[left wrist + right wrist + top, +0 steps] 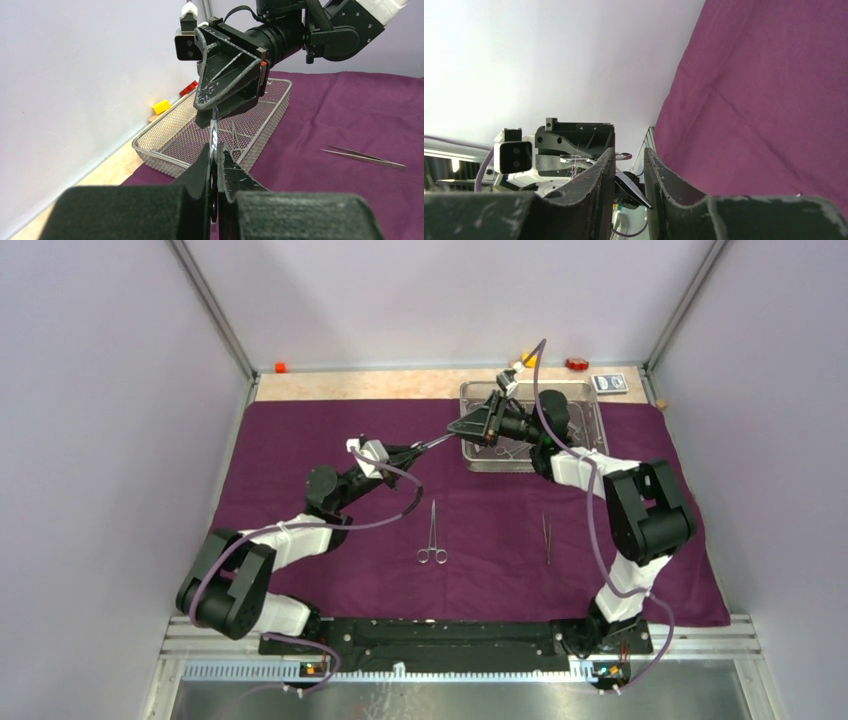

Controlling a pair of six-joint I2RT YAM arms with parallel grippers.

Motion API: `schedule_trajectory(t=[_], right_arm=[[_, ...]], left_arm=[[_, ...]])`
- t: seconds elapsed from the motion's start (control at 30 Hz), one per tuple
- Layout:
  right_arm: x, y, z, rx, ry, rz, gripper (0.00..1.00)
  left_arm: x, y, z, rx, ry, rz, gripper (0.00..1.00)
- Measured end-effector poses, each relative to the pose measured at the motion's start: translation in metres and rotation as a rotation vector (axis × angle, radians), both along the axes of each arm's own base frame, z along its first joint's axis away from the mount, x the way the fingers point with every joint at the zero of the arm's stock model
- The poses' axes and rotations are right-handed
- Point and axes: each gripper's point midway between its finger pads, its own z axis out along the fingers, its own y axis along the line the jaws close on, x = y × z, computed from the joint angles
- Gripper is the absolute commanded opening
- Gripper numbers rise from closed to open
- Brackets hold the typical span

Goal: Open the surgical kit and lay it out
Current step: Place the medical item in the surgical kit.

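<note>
The dark purple cloth [300,440] lies spread flat, with the wire-mesh tray [600,430] on its far right part. My left gripper [420,448] is shut on a steel clamp [214,135], holding it in the air beside the tray's [165,160] left end. My right gripper [629,155] faces it. The clamp's tip [631,187] lies slanted in the narrow gap between the right gripper's fingers, and whether they grip it does not show. Another clamp [432,532] and tweezers [547,537] lie on the cloth in front. More instruments [234,135] are in the tray.
A blue-white card packet [610,382] sits behind the tray on the bare table strip. Red [576,364], yellow [161,106] and orange [281,367] blocks stand along the back wall. Side walls close in the table left and right.
</note>
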Motion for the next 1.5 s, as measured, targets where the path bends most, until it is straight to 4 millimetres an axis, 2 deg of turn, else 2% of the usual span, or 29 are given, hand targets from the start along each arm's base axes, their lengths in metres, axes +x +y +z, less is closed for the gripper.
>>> schedule_trajectory(t=[0.17, 0.33, 0.47, 0.6, 0.73, 0.8, 0.9, 1.13, 1.23, 1.33, 1.5], right_arm=[[0.001, -0.001, 0.000, 0.015, 0.002, 0.011, 0.30], [0.002, -0.003, 0.002, 0.038, -0.003, 0.020, 0.28], [0.002, -0.003, 0.001, 0.045, 0.002, 0.024, 0.21], [0.002, -0.003, 0.002, 0.052, 0.006, 0.029, 0.11], [0.000, -0.004, 0.006, 0.065, -0.007, 0.035, 0.00], [0.001, -0.005, 0.007, 0.066, -0.009, 0.035, 0.00], [0.002, -0.007, 0.007, 0.068, -0.012, 0.032, 0.00], [0.002, -0.009, 0.004, 0.040, -0.045, 0.033, 0.00], [0.001, -0.011, 0.001, -0.006, -0.060, 0.019, 0.00], [0.001, -0.015, -0.006, -0.073, -0.075, -0.010, 0.00], [0.004, -0.020, -0.025, -0.203, -0.090, -0.057, 0.00]], left_arm=[[0.001, 0.002, -0.004, -0.009, 0.002, 0.019, 0.00], [0.003, 0.004, -0.006, -0.018, 0.001, 0.031, 0.00], [0.003, 0.004, -0.008, -0.021, -0.001, 0.031, 0.00], [0.003, 0.003, -0.007, -0.024, -0.007, 0.030, 0.00], [0.004, 0.004, -0.015, -0.015, 0.014, 0.035, 0.00], [0.004, 0.004, -0.018, -0.013, 0.021, 0.037, 0.02], [0.004, 0.004, -0.019, -0.012, 0.024, 0.038, 0.14], [0.009, 0.007, -0.030, 0.024, 0.041, 0.059, 0.73], [0.011, 0.009, -0.036, 0.054, 0.045, 0.070, 0.89], [0.009, 0.011, -0.038, 0.097, 0.040, 0.079, 0.99], [0.019, 0.005, -0.031, 0.192, 0.061, 0.063, 0.99]])
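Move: The left hand still holds the medical item by its ringed end; the right gripper it is being passed to stands about 6 cm to its right and 4 cm ahead, at about its height. From the right hand the item's middle is about 3 cm left and 2 cm back, nearly level. The basket's middle is some 18 cm right of the right hand, 10 cm ahead and 23 cm below. The clamp on the cloth is about 9 cm back, 3 cm right and 25 cm below the left hand. Almost in place, the right fingers close from part open and pinch the medical item's free end, while the left hand sinks about 4 cm with it. The left fingers then open wide and let go of the rings, tipping about 10 degrees down and easing forward; the right hand draws off 2 cm right and 2–3 cm down, its fingertips dipping. ##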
